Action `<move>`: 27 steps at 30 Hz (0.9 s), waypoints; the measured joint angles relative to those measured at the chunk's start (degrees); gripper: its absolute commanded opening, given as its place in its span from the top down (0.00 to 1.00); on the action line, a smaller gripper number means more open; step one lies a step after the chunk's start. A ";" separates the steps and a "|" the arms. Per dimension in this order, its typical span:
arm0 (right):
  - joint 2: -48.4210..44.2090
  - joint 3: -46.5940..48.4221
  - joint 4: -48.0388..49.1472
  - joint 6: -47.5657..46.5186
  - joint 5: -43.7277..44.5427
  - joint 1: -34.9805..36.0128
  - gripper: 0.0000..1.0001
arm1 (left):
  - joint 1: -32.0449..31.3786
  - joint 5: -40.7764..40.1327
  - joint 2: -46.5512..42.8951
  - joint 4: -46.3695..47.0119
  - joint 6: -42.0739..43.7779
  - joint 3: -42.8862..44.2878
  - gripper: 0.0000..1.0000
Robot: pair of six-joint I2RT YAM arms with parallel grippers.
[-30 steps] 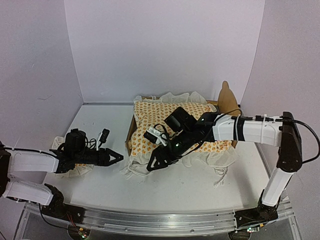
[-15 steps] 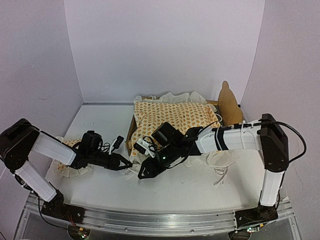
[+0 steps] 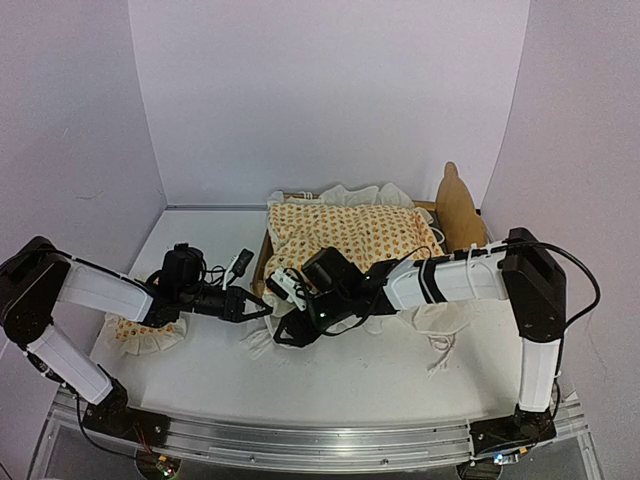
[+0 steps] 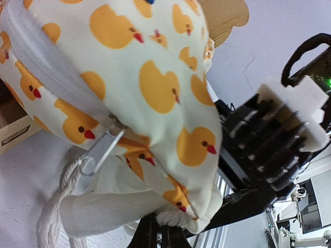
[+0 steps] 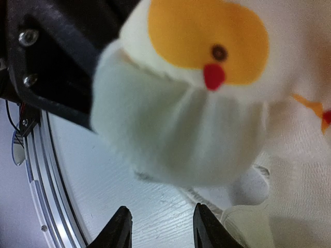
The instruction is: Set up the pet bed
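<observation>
The pet bed [image 3: 458,210] stands at the back centre, with its plywood headboard on the right and its footboard [image 3: 263,256] on the left. The duck-print mattress cover [image 3: 350,235] lies over it, and its ruffled front-left corner hangs onto the table. My left gripper [image 3: 252,307] is at that corner. In the left wrist view its fingers [image 4: 164,235] are closed on the cover's corded edge [image 4: 181,217]. My right gripper [image 3: 283,332] is open and empty just beside it. Its fingertips [image 5: 163,230] hover over the white table below the cover corner [image 5: 196,129].
The small matching pillow [image 3: 140,335] lies on the table at the left, under my left arm. Loose ruffle and ties [image 3: 440,350] trail off the bed's front right. A metal zipper pull [image 4: 103,150] hangs from the cover. The purple walls stand close on both sides.
My left gripper has moved right to the cover's front-left corner and closed on its edge. My right gripper has moved left and down off the bed, to the same corner.
</observation>
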 measured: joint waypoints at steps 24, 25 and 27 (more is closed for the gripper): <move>2.58 -1.07 17.59 1.57 -9.01 -2.43 0.93 | 0.02 1.99 -5.40 -0.15 -1.73 1.55 1.00; 2.58 -1.11 17.97 1.40 -9.16 -2.45 0.93 | 0.02 2.01 -5.42 -0.13 -1.68 1.73 1.00; 2.58 -1.25 18.58 1.88 -9.44 -2.47 0.87 | 0.02 2.05 -5.64 -0.39 -1.55 2.05 1.00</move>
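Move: The left hand already pinches the quilt's near left corner at its fingertips. From the right hand that corner lies about 5 cm ahead, 3 cm left and 3 cm above. From the left hand, the bed frame's near left corner is some 5 cm ahead, 2 cm left and 6 cm below; the loose white ties lie roughly 7 cm back, 3 cm left and 9 cm below. Left lifts the pinched quilt corner about 5 cm; right moves left and up beside it, rolling 15 degrees, fingers closing. ##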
